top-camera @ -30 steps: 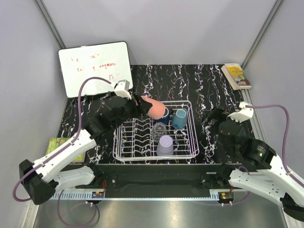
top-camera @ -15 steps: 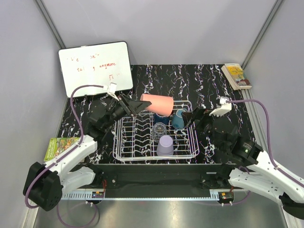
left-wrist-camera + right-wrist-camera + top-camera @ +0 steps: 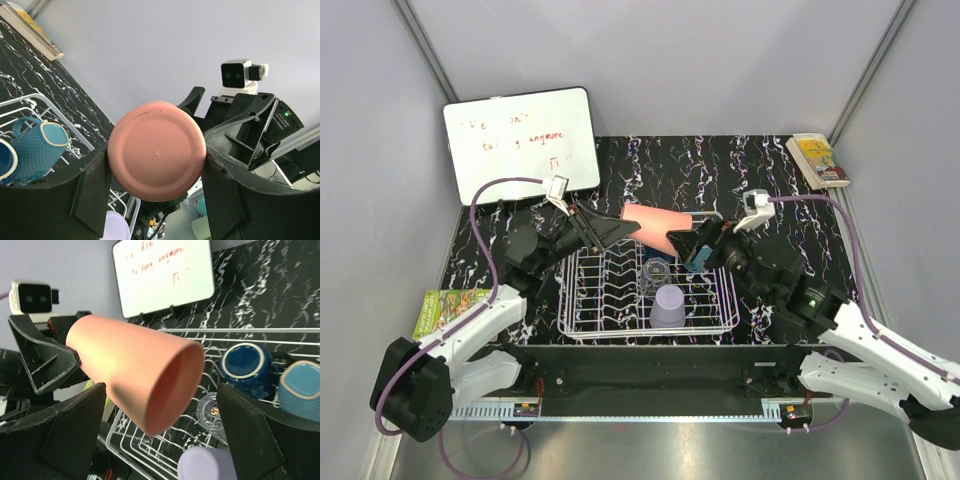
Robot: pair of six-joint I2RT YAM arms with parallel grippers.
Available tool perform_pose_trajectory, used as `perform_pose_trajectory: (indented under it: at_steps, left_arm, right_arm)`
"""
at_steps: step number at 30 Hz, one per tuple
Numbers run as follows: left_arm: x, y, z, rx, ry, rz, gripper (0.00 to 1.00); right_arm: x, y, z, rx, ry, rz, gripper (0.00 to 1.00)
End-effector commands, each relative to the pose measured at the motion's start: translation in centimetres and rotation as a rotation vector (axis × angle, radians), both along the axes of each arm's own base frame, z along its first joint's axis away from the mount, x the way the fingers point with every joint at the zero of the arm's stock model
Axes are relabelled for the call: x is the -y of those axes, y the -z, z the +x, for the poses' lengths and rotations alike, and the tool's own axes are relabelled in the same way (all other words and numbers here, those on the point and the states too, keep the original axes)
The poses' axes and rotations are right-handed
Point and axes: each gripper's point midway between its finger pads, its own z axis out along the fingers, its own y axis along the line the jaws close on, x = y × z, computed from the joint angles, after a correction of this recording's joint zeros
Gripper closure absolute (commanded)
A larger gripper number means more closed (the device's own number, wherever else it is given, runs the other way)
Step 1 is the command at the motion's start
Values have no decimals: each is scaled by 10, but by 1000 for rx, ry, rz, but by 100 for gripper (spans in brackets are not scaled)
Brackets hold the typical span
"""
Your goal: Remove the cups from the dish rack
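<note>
My left gripper (image 3: 620,230) is shut on the base end of the salmon pink cup (image 3: 655,224), which lies sideways in the air above the white wire dish rack (image 3: 578,325). In the left wrist view the cup's base (image 3: 156,150) fills the gap between the fingers. My right gripper (image 3: 692,243) is open, a finger on each side of the cup's mouth (image 3: 177,385) and not touching it. In the rack sit a lavender cup (image 3: 668,305), a clear glass (image 3: 657,272), a dark blue cup (image 3: 243,363) and a teal cup (image 3: 300,390).
A whiteboard (image 3: 520,140) leans at the back left, just behind the rack. A book (image 3: 817,160) lies at the back right corner and a green book (image 3: 445,308) at the left edge. Grey walls close in the table on three sides.
The left arm lifted the pink cup off the rack and turned it sideways. The right arm swung left from the table's right side until its open jaws flank the cup's mouth.
</note>
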Motion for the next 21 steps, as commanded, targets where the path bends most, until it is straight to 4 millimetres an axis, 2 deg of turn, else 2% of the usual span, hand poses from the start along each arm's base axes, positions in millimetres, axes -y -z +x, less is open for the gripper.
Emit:
perform_pose_trajectory:
  at_steps: [1,2,6,7,9,10,12,13,14,16,17,18,20,21]
  left_arm:
    - [-3,-26,-12,107,25,-31,100]
    - [-3,-25,-12,106,28,-30,100]
    - [-3,-22,-13,100,31,-30,100]
    - [-3,-22,-13,100,33,-31,100]
    - [-3,-19,-13,94,31,-29,100]
    - [-3,-17,-13,89,32,-28,100]
    - [-2,-14,-12,78,34,-23,100]
    - [-1,-12,-11,75,37,-21,100]
    - [-1,-10,-11,68,39,-18,100]
    - [2,-3,-7,39,43,-4,82]
    - [3,-1,-7,36,49,3,67]
    - [4,1,-6,27,51,11,38]
    - [4,4,-2,31,38,41,3]
    - [4,4,0,12,26,68,1]
  right_arm:
    - [-32,-35,-7,71,-140,78,1]
    - [-36,-37,-8,76,-154,86,2]
    - [-50,-42,-7,95,-201,96,23]
    - [-51,-42,-8,98,-208,97,36]
    - [-52,-42,-7,99,-208,98,53]
    - [-53,-40,-7,98,-211,95,70]
    - [-54,-40,-8,93,-214,98,77]
    - [-56,-38,-8,88,-223,97,93]
    - [-56,-38,-9,85,-228,99,100]
    - [-58,-35,-10,81,-237,94,100]
    - [-58,-35,-11,79,-240,97,100]
    - [-56,-34,-10,77,-234,94,100]
    - [-50,-33,-11,74,-214,88,100]
    - [-46,-32,-9,72,-193,86,100]
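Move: The left hand already holds the pink cup by its base, the cup's middle some 4 cm right and 2 cm ahead, slightly above. From the open right hand that cup lies about 7 cm left and 2 cm ahead, a little higher. Down in the rack, about 17 cm below the right hand, are the dark blue mug, 8 cm ahead and 3 cm left, and the light blue mug, 5 cm ahead and 4 cm right. Right hand goes 6 cm left, then 4 cm up, shutting on the pink cup's rim wall; left fingers start opening. ##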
